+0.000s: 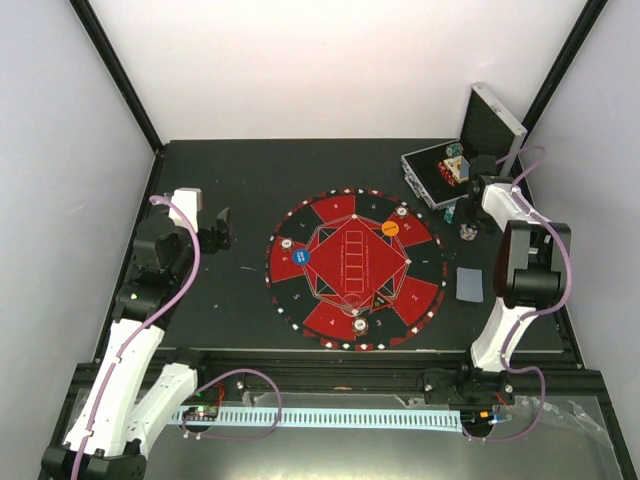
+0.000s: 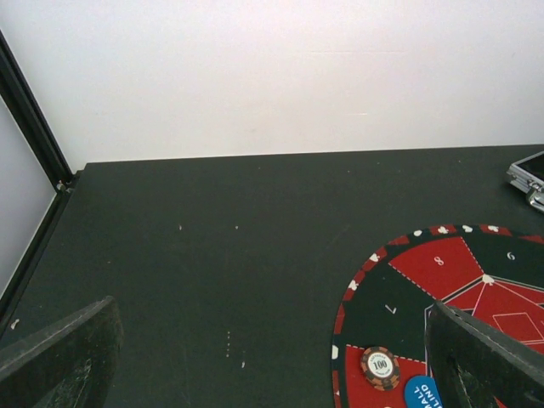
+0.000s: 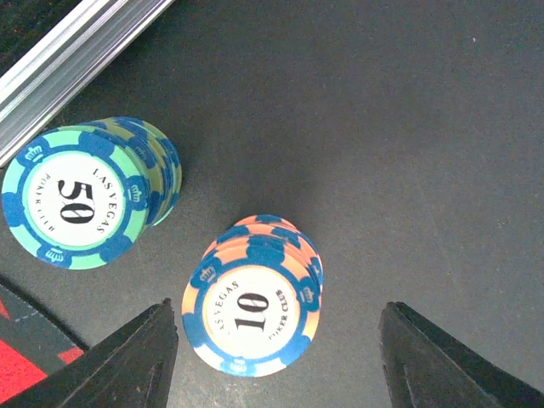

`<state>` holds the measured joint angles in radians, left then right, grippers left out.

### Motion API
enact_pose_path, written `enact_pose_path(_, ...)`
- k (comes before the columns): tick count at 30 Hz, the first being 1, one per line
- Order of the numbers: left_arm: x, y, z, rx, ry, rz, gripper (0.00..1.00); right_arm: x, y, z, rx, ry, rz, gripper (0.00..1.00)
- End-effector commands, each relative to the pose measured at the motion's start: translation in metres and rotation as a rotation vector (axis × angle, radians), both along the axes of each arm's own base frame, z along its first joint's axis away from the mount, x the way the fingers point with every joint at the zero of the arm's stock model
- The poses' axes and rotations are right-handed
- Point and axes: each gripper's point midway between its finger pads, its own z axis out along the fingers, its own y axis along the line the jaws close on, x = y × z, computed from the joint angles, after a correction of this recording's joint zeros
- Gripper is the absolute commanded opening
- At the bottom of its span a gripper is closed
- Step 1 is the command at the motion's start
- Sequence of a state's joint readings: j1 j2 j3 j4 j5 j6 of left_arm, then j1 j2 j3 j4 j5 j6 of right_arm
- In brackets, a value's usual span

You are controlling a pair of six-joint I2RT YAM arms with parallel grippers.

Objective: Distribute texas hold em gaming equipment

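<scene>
In the right wrist view a stack of orange-and-blue "10" poker chips [image 3: 251, 319] stands on the black table between the fingers of my right gripper [image 3: 276, 361]. The jaws are open, with a gap on each side of the stack. A teal "50" chip stack [image 3: 76, 200] stands to its left. On the round mat [image 1: 300, 300] lie single chips [image 1: 286, 243], a blue disc [image 1: 305, 257], an orange disc [image 1: 390, 228] and a black triangle marker [image 1: 380, 301]. Grey-blue cards [image 1: 469, 282] lie to the right of the mat. My left gripper [image 2: 272, 378] hangs open over the table left of the mat, holding nothing.
The open silver case [image 1: 440, 170] sits at the back right with its lid [image 1: 490, 125] raised, just behind my right wrist. Its metal edge [image 3: 76, 51] runs close to the teal stack. Black frame posts stand at the back corners.
</scene>
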<state>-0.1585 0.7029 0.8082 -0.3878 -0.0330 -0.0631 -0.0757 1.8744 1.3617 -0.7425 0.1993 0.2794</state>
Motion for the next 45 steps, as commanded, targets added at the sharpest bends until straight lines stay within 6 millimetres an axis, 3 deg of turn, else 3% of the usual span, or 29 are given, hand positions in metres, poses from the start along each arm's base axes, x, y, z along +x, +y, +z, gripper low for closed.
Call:
enact_pose_path(1, 0.002, -0.003, 0.003, -0.012, -0.01, -0.008, 0.99, 0.009, -0.003, -0.005, 0.007, -0.005, 0.005, 0.66)
enact_pose_path(26, 0.002, -0.002, 0.002, -0.01, -0.006, -0.005, 0.99, 0.012, 0.0, -0.013, 0.026, 0.01, 0.022, 0.45)
enact_pose_path(33, 0.001, -0.002, 0.003, -0.01, -0.008, -0.004, 0.99, 0.015, 0.001, -0.003, 0.033, -0.014, 0.026, 0.41)
enact_pose_path(45, 0.001, -0.002, 0.004, -0.011, -0.012, -0.004, 0.99, 0.01, 0.009, 0.04, 0.055, -0.088, 0.054, 0.4)
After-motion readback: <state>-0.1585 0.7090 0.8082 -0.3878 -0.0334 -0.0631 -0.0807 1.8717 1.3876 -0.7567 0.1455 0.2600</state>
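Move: The stack of 10 chips stands almost under the open right gripper, about 1 cm ahead, 1 cm to its left and some 2 cm below. The stack of 50 chips is roughly 4 cm farther out and 4 cm left of it. The chip case lies about 15 cm ahead and 4 cm left of the hand, the card deck some 13 cm back. From the left hand the 10 chips lie about 60 cm right, 13 cm ahead, 26 cm below. Lower the right gripper about 1.5 cm over the stack of 10 chips, easing a touch forward, with the fingers still pointing down. Close the part-open fingers until they pinch the upper chips from both sides, then lift about 2 cm with the grip kept. ##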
